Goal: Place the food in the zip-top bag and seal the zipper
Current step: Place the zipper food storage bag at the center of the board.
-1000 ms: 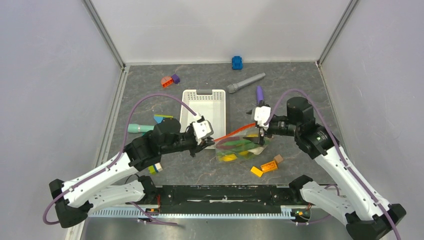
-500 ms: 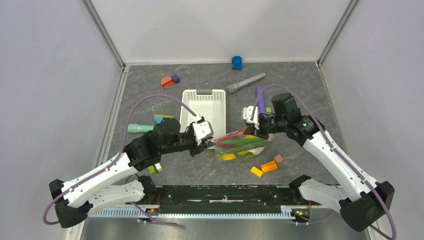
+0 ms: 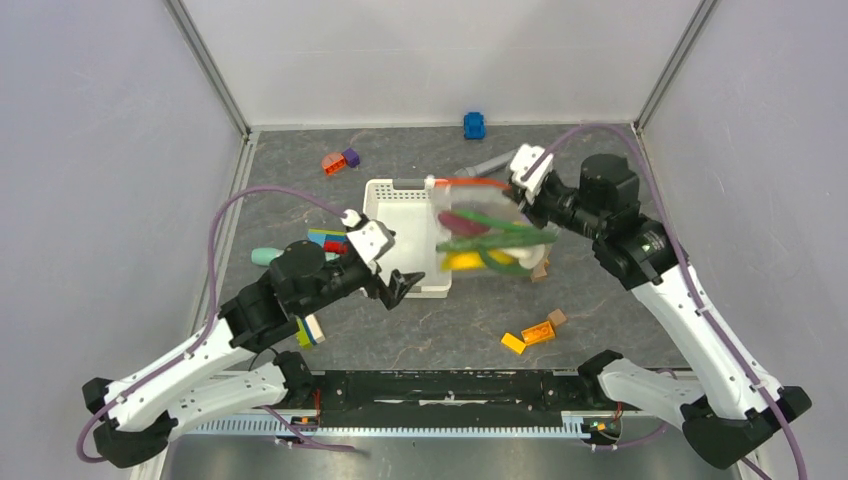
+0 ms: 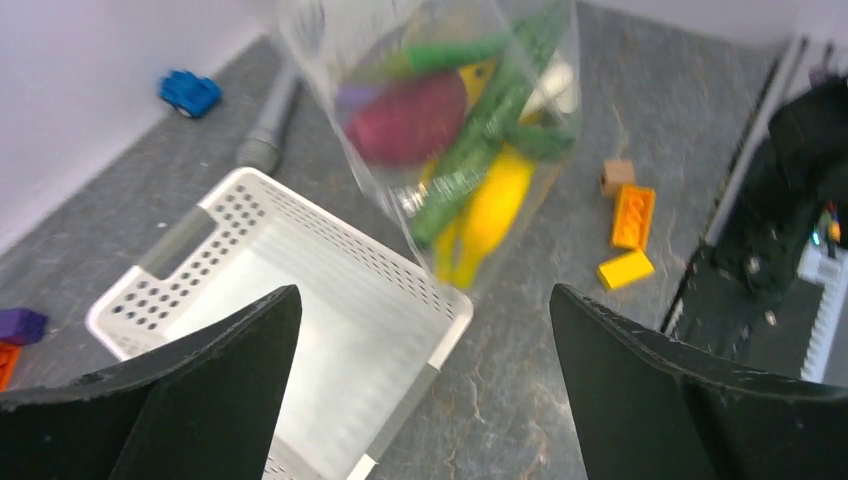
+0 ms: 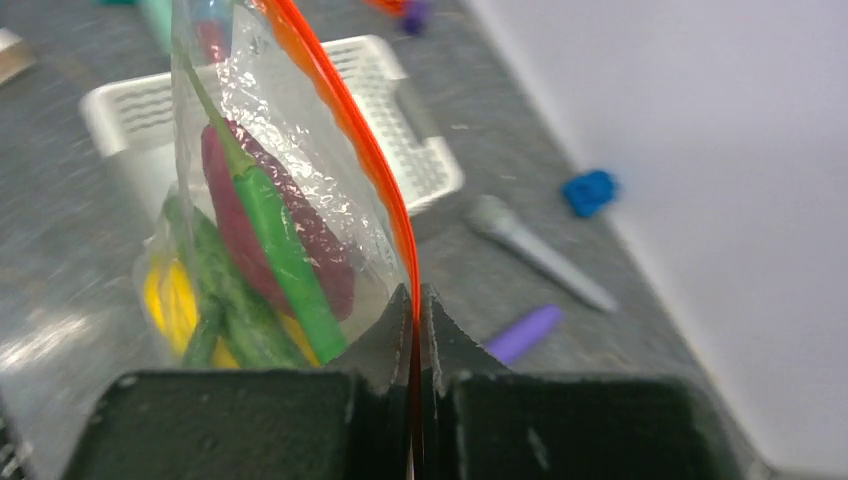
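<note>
The clear zip-top bag (image 3: 487, 228) hangs in the air over the right edge of the white basket, blurred by motion. My right gripper (image 3: 519, 188) is shut on the orange-red zipper (image 5: 352, 135) at the bag's corner, the strip pinched between its fingertips (image 5: 400, 310). The food is inside the bag: a purple-red sweet potato (image 5: 315, 250), green beans (image 5: 275, 245) and yellow pieces (image 4: 490, 200). My left gripper (image 3: 396, 290) stands wide open and empty, high over the basket's near part, apart from the bag (image 4: 450, 120).
A white slotted basket (image 3: 392, 205) sits mid-table. Behind it lie a grey cylinder (image 4: 268, 125) and a blue toy car (image 3: 474, 125). Orange and purple blocks (image 3: 340, 160) are at back left, orange and yellow blocks (image 3: 530, 337) at front right. A purple cylinder (image 5: 525, 333) lies on the table.
My right gripper shut on the zipper and lifted the bag up and toward the back. My left gripper let go of the bag, opened wide and drew back to the left.
</note>
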Controlling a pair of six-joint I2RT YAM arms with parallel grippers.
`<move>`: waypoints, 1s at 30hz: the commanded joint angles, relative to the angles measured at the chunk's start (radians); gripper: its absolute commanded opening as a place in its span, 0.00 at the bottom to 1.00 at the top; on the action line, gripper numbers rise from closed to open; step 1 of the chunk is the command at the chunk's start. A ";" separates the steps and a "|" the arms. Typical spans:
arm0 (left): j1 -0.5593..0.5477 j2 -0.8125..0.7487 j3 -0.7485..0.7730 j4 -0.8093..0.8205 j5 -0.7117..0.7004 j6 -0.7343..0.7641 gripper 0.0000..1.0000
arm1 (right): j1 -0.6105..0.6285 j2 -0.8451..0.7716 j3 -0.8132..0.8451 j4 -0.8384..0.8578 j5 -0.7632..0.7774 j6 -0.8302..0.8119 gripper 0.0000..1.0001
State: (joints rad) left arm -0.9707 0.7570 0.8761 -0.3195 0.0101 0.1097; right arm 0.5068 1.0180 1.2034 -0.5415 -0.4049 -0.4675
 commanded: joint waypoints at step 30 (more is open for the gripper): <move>0.097 0.157 0.042 0.023 -0.662 -0.405 1.00 | -0.483 0.658 0.152 0.432 1.039 -0.119 0.01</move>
State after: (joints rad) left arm -0.8810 0.9199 0.8726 -0.2893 -0.6273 -0.2184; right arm 0.0132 1.6352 1.3720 -0.1753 0.6159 -0.6746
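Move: The food bag hangs closed in the right hand, its middle roughly 12 cm below the fingers, 3 cm left and 2 cm back; the board's far right corner lies about 35 cm ahead, 35 cm right and 29 cm below, with the purple microphone some 15 cm ahead and 7 cm right on the board. From the empty left hand the white basket is about 16 cm ahead, 2 cm left and 24 cm down, and the bag 15 cm right, 7 cm ahead and 9 cm lower. The food bag, still pinched at its red zipper edge, swings away from the basket in the right hand: over 30 cm rightward and some 20 cm forward, rising briefly, then sinking, the wrist turning clockwise and rolling left side down. Meanwhile the open left hand goes forward and left in over the basket, first up, then down, turning counter-clockwise about 45 degrees and touching nothing. ##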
